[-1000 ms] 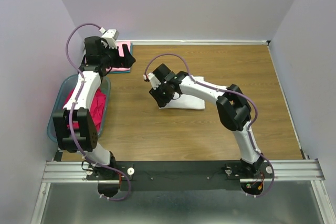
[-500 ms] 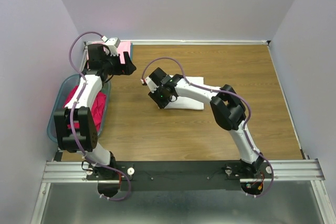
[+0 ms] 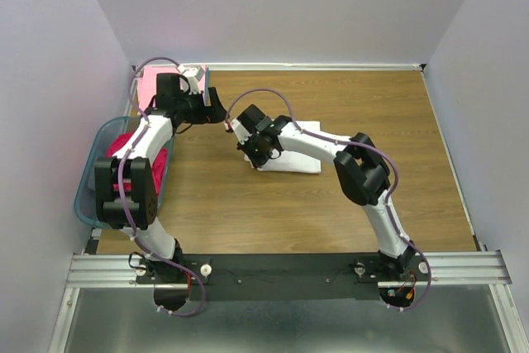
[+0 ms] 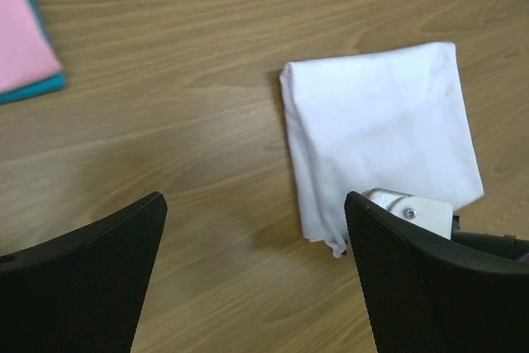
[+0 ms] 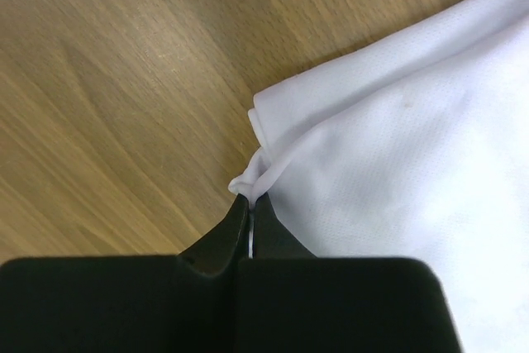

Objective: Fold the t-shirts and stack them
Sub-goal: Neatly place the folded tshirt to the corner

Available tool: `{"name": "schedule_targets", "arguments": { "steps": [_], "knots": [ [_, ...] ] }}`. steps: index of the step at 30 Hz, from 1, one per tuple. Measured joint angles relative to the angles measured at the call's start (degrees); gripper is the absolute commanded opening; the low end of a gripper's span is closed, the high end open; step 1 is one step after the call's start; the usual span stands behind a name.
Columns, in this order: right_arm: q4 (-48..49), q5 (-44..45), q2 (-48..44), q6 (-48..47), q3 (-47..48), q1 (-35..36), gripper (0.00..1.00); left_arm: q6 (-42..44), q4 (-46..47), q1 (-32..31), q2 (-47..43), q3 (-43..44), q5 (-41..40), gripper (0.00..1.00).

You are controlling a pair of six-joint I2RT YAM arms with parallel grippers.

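A folded white t-shirt (image 3: 297, 155) (image 4: 380, 121) (image 5: 397, 146) lies mid-table. My right gripper (image 3: 259, 155) (image 5: 250, 197) is shut on its near left corner, a pinch of white cloth bunched between the fingertips. My left gripper (image 3: 212, 107) (image 4: 256, 229) hovers open just left of the white shirt, with only bare wood between its fingers. A folded light pink t-shirt (image 3: 149, 88) (image 4: 21, 35) lies at the back left corner on a teal layer. A magenta-red t-shirt (image 3: 124, 146) lies crumpled in the basket.
The teal plastic basket (image 3: 87, 196) stands at the table's left edge, beside the left arm. Walls close in the table on the left, back and right. Bare wooden tabletop (image 3: 372, 105) stretches to the right of the white shirt.
My left arm has swung right, from over the pink shirt towards the white one. The right gripper has closed on the white shirt's corner.
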Motion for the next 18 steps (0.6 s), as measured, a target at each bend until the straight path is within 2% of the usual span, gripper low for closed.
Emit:
{"name": "schedule_targets", "arguments": {
  "steps": [5,11,18],
  "knots": [
    [-2.84,-1.99,-1.92,0.20,-0.11,-1.25,0.01,-4.33,0.74,-1.79,4.98,1.40,3.21,0.97],
    [-1.92,-3.37,-5.31,0.85,-0.13,-2.67,0.00,-9.22,-0.09,-2.78,11.30,3.17,5.77,0.97],
    [-0.79,-4.00,-7.04,1.62,-0.13,-4.02,0.01,-15.47,0.83,-7.52,14.49,4.04,7.15,0.97]
  ]
}}
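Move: To the left hand's right lies the folded white t-shirt, its middle roughly 18 cm over, 6 cm back and 15 cm below. The pink stack lies about 10 cm left of this hand, 8 cm ahead and 14 cm below. The right hand already pinches the shirt's near left corner; from it the shirt's middle is some 9 cm right, 4 cm forward and 1 cm down, the pink stack about 20 cm left, 18 cm forward. Lifting the pinched near left corner, the right hand rises about 6 cm, easing slightly forward with its grip kept shut. Meanwhile the left hand, fingers still wide open, swings right some 8 cm and sinks about 6 cm towards the shirt's left edge, its fingers tipping some 20 degrees further down; contact by the left fingers can't be seen. ##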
